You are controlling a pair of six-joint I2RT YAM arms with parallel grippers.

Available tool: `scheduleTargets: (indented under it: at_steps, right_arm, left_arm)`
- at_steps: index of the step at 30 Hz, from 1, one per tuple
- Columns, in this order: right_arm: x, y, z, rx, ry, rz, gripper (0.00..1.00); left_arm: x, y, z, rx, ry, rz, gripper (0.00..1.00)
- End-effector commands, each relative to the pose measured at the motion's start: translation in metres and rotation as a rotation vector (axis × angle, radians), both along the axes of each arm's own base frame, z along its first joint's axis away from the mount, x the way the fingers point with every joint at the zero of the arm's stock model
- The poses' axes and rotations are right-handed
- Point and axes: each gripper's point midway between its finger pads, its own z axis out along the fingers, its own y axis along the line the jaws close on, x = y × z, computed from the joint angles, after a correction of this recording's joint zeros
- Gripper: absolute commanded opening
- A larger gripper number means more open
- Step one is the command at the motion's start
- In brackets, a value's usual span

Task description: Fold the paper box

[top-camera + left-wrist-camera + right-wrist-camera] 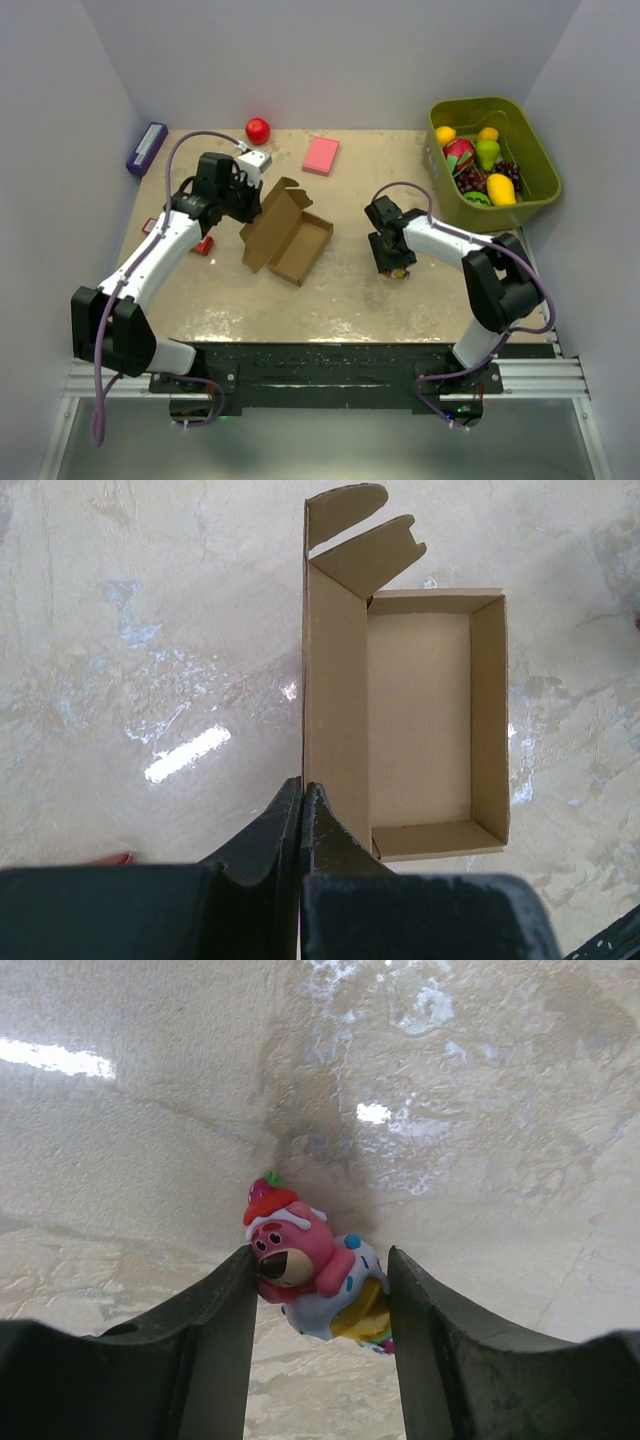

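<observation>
The paper box is brown cardboard lying left of the table's middle, its tray open upward and its lid flap raised on the left side. From the left wrist, the paper box shows its empty inside and a tabbed flap at the far end. My left gripper is shut on the upper edge of the raised lid wall; from above, the left gripper sits at the box's left. My right gripper stands to the right of the box, both fingers touching a pink bear toy that lies on the table.
A green bin of toy fruit stands at the back right. A pink flat block and a red ball lie near the back. A purple object is at the far left, and small red pieces sit under my left arm.
</observation>
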Motion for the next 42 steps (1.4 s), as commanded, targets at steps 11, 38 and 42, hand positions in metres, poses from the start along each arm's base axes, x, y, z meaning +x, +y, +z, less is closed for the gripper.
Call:
scheduleTargets:
  at_steps: [11,38,42]
  right_arm:
    - [-0.001,0.077,0.137,0.282,-0.317,0.27,0.03]
    - [0.022,0.234,0.087,0.136,-0.57,0.677,0.05]
    - [0.029,0.23,0.066,0.125,-0.55,0.638,0.06]
  left_arm:
    - [-0.011,-0.026,0.032,-0.139,-0.094,-0.145,0.0]
    - [-0.021,-0.044,0.018,-0.16,-0.036,-0.225,0.0]
    - [-0.02,-0.044,0.015,-0.147,-0.033,-0.217,0.0]
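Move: The right hand already grips the bear toy right at the table. The open box tray it is taken to lies about 23 cm to its left and 5 cm ahead, at about the same height, with the raised lid some 6 cm beyond it on the left and 5 cm farther out. The pink block is about 28 cm ahead, 18 cm left. From the left hand, which holds the lid's edge, the tray lies roughly 9 cm right, 8 cm back and 15 cm down. Up and over to the left in an arc, the right hand lifts the bear toy nearly 18 cm, carries it some 22 cm to the box and comes down about 11 cm over the tray, turning roughly 40 degrees counter-clockwise as the fingertips swing outward and left. The left hand keeps its pinch on the lid, easing about 4 cm right and slightly back and turning a little clockwise. ##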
